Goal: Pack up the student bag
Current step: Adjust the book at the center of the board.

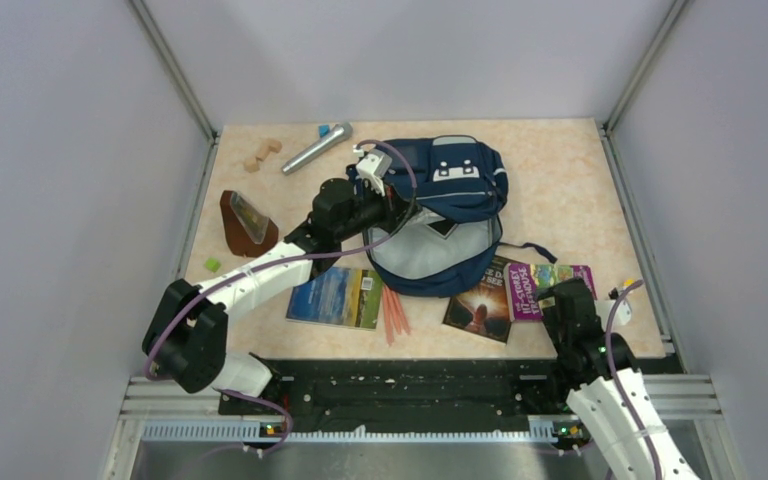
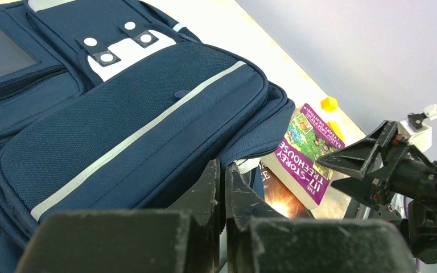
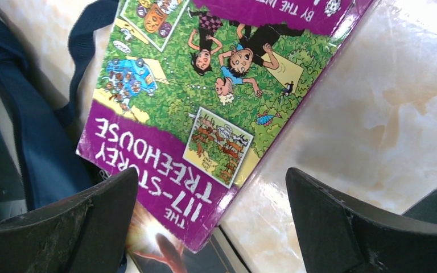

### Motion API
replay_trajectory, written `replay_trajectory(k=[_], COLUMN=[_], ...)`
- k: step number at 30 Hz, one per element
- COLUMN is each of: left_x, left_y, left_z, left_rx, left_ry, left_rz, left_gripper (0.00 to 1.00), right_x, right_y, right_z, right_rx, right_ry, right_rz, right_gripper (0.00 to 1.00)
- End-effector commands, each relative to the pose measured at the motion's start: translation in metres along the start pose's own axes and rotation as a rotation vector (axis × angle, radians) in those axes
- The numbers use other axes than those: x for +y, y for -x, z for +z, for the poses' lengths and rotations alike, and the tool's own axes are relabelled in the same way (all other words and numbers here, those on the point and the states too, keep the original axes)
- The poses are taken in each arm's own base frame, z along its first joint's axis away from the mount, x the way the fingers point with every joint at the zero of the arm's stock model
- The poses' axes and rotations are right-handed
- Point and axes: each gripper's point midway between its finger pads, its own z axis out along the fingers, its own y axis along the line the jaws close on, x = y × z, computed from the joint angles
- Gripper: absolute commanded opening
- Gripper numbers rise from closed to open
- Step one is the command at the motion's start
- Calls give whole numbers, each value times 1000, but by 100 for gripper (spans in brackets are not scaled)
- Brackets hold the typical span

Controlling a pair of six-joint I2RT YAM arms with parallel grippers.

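Observation:
The student bag [image 1: 450,180] lies mid-table, navy with grey stripes, its main mouth gaping toward me and showing pale lining [image 1: 422,258]. My left gripper [image 1: 392,205] is shut at the mouth's upper rim and seems to pinch the fabric edge; in the left wrist view the fingers [image 2: 207,187] press together right under the bag's front pocket [image 2: 119,131]. My right gripper [image 3: 210,187] stands wide open just above the near corner of a purple book [image 3: 205,85], which rests partly on a dark book [image 3: 165,250]. Nothing sits between its fingers.
The purple book [image 1: 550,280] and dark book [image 1: 480,305] lie right of the bag's mouth. A green-blue book [image 1: 335,297] and orange pencils [image 1: 395,315] lie in front. A silver cylinder [image 1: 317,148], wooden blocks [image 1: 261,154] and a brown case [image 1: 243,222] sit at the left.

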Motion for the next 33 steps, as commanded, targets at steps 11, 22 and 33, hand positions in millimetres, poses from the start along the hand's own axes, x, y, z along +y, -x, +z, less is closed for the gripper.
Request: replay_trajectory(k=[11, 22, 33], left_x=[-8, -8, -10], left_y=[47, 44, 44], left_z=[-3, 2, -1], left_rx=[-160, -147, -149], left_ry=[-23, -34, -40], left_rz=[33, 24, 25], left_gripper=[0, 0, 0], right_x=[36, 45, 45], right_y=[-15, -11, 10], right_z=[28, 47, 30], right_rx=[30, -24, -99], right_ry=[126, 136, 156], right_rz=[48, 4, -26], right_gripper=[97, 96, 99])
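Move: The purple treehouse book lies flat just under the open right fingers, its middle about 4 cm ahead of that hand, 2 cm to its right and 2 cm below. The brown book lies roughly 15 cm to the hand's left and 3 cm farther out, and the loose bag strap some 14 cm ahead and 4 cm left. From the left hand, at the bag flap, the treehouse book is about 18 cm back, 35 cm to the right and 20 cm below. The right hand sinks a last centimetre or so to bring its wide-open fingers down around the treehouse book's near long edge, then sweeps forward about 6 cm and some 2 cm left at an almost level height, the rear finger pushing that edge away from the base. The fingers tip up by nearly 10 degrees on the way, and at the end the hand eases back about half a centimetre and starts to rise, still open. ##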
